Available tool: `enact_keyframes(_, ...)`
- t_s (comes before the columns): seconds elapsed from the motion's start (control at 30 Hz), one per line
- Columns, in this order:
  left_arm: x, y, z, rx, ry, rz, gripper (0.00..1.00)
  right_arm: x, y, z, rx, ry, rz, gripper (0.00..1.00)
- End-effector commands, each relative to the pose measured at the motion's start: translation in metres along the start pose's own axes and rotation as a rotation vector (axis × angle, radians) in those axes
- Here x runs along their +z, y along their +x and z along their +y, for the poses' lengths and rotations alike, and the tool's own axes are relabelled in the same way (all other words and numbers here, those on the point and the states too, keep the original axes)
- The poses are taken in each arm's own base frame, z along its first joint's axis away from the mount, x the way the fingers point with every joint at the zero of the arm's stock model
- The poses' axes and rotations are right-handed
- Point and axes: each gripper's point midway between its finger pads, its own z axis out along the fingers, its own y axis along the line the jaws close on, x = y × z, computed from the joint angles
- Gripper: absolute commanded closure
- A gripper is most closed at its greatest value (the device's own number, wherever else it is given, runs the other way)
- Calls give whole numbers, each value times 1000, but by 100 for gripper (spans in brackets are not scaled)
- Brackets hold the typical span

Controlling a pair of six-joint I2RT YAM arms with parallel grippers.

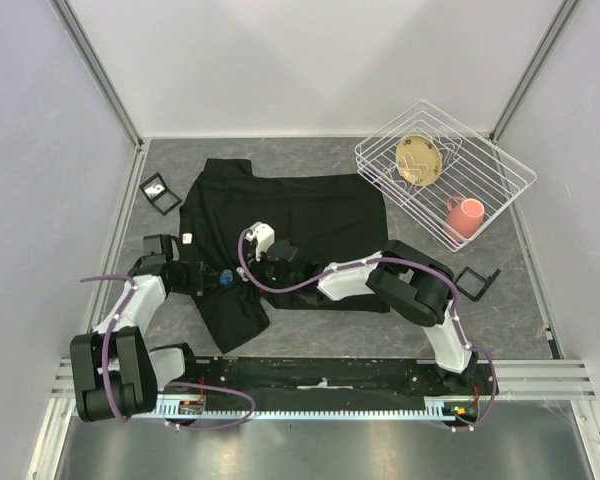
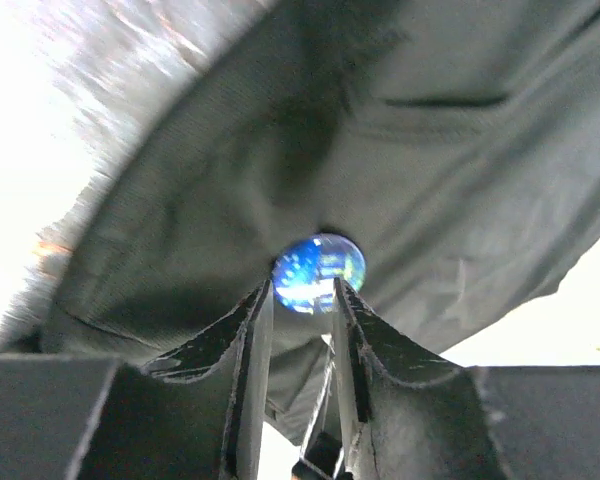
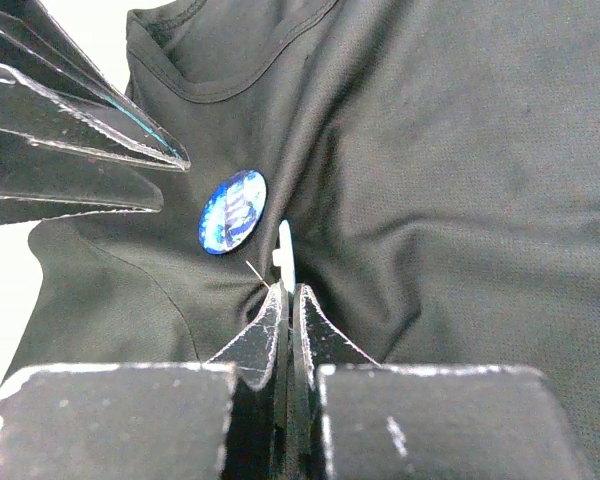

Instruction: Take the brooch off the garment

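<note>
The garment [image 1: 310,220] is a black T-shirt spread on the table. A round blue brooch [image 1: 225,279] sits on its bunched lower-left part, and shows too in the left wrist view [image 2: 318,272] and the right wrist view [image 3: 232,210]. My left gripper [image 2: 300,290] has its jaws partly apart, the tips just short of the brooch's edge with the brooch behind the gap. My right gripper [image 3: 288,290] is shut on a small white clasp piece [image 3: 285,252] that stands out of a fabric fold beside the brooch. A thin pin [image 3: 256,272] shows next to it.
A white wire rack [image 1: 500,165] at the back right holds a yellowish plate [image 1: 418,160] and a pink mug [image 1: 466,215]. Small black square objects lie left of the shirt [image 1: 160,192] and right of it [image 1: 477,281]. Walls close in on three sides.
</note>
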Motion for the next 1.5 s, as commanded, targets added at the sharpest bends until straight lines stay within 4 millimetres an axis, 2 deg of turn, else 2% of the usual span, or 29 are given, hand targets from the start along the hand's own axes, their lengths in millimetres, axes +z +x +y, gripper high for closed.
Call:
enact_keyframes(0.0,11,-23,26,-97,-100,-56,63,-3,-27,5,-65,60,-35,100)
enact_keyframes(0.17,18,-37,36,-129,-160,-65,63,-3,-31,4,-88,107,-15,100)
enact_keyframes(0.27,19,-52,46,-177,-191,-87,63,-5,-32,4,-115,135,1,100)
enact_keyframes(0.43,18,-73,52,-211,-207,-111,62,-14,-34,4,-149,185,8,100)
enact_keyframes(0.5,16,-75,52,-216,-199,-108,62,-17,-34,1,-152,207,12,100)
enact_keyframes(0.63,14,-64,53,-196,-172,-70,62,-25,-39,-1,-156,230,13,100)
enact_keyframes(0.8,1,-47,41,-168,-65,-21,52,-45,-68,13,-136,190,-12,100)
enact_keyframes(0.83,-7,-48,34,-145,-16,-42,48,-50,-69,13,-133,190,2,100)
enact_keyframes(0.87,-12,-45,32,-131,-1,-43,46,-59,-79,16,-121,179,-13,100)
enact_keyframes(0.9,-18,-45,27,-117,26,-57,45,-65,-78,18,-108,166,3,100)
enact_keyframes(0.93,-24,-46,20,-90,57,-72,44,-71,-75,11,-85,160,19,100)
enact_keyframes(0.97,-36,-41,7,-39,127,-87,44,-81,-85,12,-58,137,7,100)
enact_keyframes(1.0,-44,-39,-5,-1,174,-95,45,-88,-73,6,3,98,51,100)
enact_keyframes(1.03,-51,-35,-13,40,205,-105,44,-101,-81,6,33,72,35,100)
enact_keyframes(1.07,-60,-21,-26,120,259,-104,44,-108,-77,4,62,45,48,100)
enact_keyframes(1.1,-71,-16,-40,173,302,-120,43,-117,-65,-11,106,52,74,100)
enact_keyframes(1.13,-76,-13,-47,230,321,-151,41,-130,-68,-4,133,-14,78,100)
enact_keyframes(1.17,-83,10,-57,336,363,-119,41,-137,-65,-6,161,-36,91,100)
enact_keyframes(1.2,-93,20,-74,406,430,-119,41,-146,-53,-20,201,-31,115,100)
enact_keyframes(1.23,-99,35,-83,497,493,-89,41,-160,-59,-11,236,-99,109,100)
enact_keyframes(1.27,-104,66,-88,596,551,-11,41,-169,-59,-12,255,-114,105,100)
enact_keyframes(1.3,-112,81,-101,659,649,22,41,-177,-49,-23,291,-111,120,100)
enact_keyframes(1.33,-120,103,-102,740,725,105,40,-191,-57,-20,306,-135,95,100)
enact_keyframes(1.37,-126,129,-100,818,788,179,38,-200,-57,-15,325,-183,103,100)
enact_keyframes(1.4,-128,143,-98,873,840,224,36,-208,-50,-25,361,-168,104,100)
enact_keyframes(1.43,-137,158,-99,937,910,262,36,-221,-57,-24,371,-182,71,100)
enact_keyframes(1.47,-143,178,-91,999,946,322,36,-229,-57,-21,408,-214,74,100)
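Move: Held edgewise in the right fingertips, the brooch sits about 2 cm to the left of that hand point, at its height. The blue badge still on the garment lies some 5 cm to the right hand's left, 2 cm nearer the base and 3 cm lower. From the left hand the brooch is roughly 9 cm to the right and 1 cm ahead, level; the blue badge is about 5 cm right, 1 cm ahead and 3 cm down. Sinking about 3 cm to the garment, the left hand sweeps some 7 cm left, away from the pinched brooch, dragging cloth; it then opens wider, climbs and swings right, turning clockwise and tipping its fingers up. The right hand first nearly holds its place, dipping its tips, then keeps its pinch and carries the brooch up 10 cm and 17 cm right, away from the blue badge. ##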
